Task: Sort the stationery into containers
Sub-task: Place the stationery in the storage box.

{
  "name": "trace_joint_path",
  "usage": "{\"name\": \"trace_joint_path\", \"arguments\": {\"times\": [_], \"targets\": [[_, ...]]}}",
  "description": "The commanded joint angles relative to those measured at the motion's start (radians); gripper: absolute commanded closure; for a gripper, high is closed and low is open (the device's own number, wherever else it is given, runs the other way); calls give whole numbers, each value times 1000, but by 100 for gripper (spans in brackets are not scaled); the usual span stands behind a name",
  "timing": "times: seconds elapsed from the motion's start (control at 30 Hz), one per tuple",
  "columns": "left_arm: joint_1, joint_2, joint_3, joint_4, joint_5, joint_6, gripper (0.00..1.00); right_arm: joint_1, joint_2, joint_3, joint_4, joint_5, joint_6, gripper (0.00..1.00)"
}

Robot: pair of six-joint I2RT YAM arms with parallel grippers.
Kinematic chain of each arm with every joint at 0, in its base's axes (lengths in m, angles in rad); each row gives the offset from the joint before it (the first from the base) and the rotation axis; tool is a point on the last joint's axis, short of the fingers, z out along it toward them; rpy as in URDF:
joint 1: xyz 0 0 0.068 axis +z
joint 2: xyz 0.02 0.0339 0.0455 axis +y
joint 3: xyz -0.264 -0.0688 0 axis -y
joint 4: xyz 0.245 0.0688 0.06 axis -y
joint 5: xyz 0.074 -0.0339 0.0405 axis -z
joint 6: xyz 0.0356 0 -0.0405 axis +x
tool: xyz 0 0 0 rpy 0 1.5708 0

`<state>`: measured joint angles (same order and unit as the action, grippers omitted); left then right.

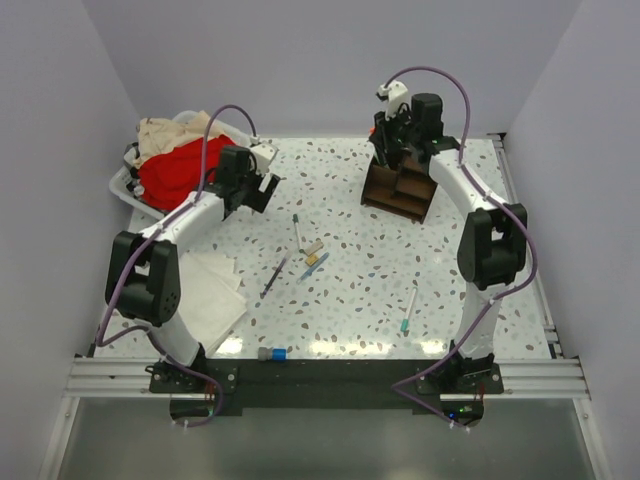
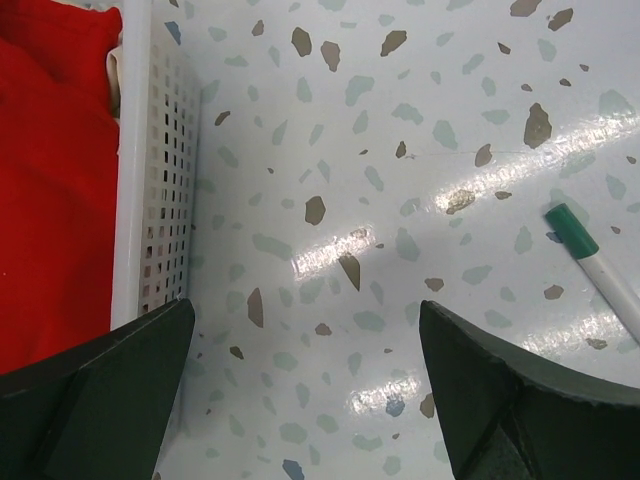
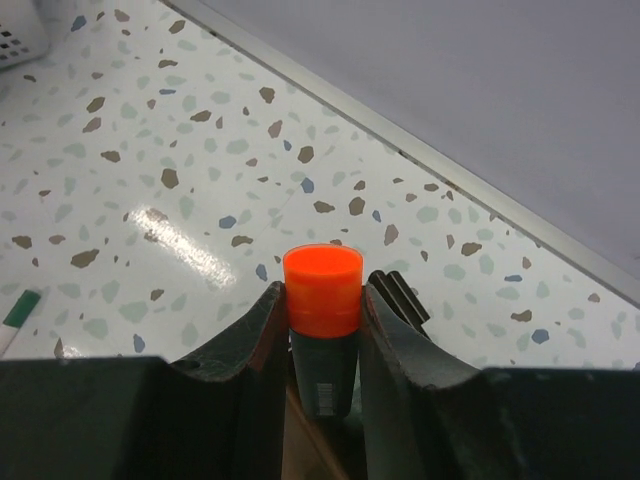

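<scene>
My right gripper [image 3: 322,300] is shut on a short orange highlighter [image 3: 322,275], held upright with its orange cap up. It hangs over the back of the dark brown wooden organizer [image 1: 398,190], a sliver of which shows below the fingers [image 3: 300,440]. In the top view the right gripper [image 1: 388,140] stands above the organizer's far left corner. The left gripper [image 2: 305,320] is open over bare table beside the basket, with nothing between its fingers. A white pen with a green cap [image 2: 590,265] lies to its right. More stationery lies mid-table: a white pen [image 1: 297,232], a tan eraser [image 1: 313,247], a blue pen [image 1: 315,266], a black pen [image 1: 274,277], a pale pen [image 1: 409,310] and a grey-blue stub [image 1: 271,354].
A white basket [image 1: 125,185] with red and beige clothes stands at the back left, its perforated wall [image 2: 160,180] just left of my left gripper. A white folded cloth [image 1: 210,285] lies near the left arm's base. Walls enclose the table at the back and sides.
</scene>
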<state>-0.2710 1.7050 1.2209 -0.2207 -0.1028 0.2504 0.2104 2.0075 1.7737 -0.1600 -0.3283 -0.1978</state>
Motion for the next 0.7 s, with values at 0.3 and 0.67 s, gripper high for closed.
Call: {"name": "trace_joint_path", "arguments": {"times": [0.3,0.67], "targets": [[-7,47,97,-12,-3,15,0,-26,-12,-6,120,51,0,100],[-10,31,94,-3,-17,18,0,-29,-75,-68,71,78,-31,45]]}}
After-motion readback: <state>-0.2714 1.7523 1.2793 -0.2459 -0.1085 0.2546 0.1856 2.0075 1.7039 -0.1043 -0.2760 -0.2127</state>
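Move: Below and slightly right of the right hand, which already holds the orange-and-black marker, is the storage box's far-left compartment, level in reach, about 3 cm right and 12 below. The glue stick standing in it is about 1 cm right and 1 back of the hand; the box's low front part is some 8 cm right and 6 back. The compartment lies about 8 cm ahead of the left hand, 27 right and 5 below. Carrying the orange-and-black marker over the far-left compartment, the right hand shifts about 2 cm right, rising some 1.5 cm and easing forward before dipping about 3.5 cm towards the box and slightly back. On the way down, its fingers open from their pinch to roughly half wide and let go of the marker. ##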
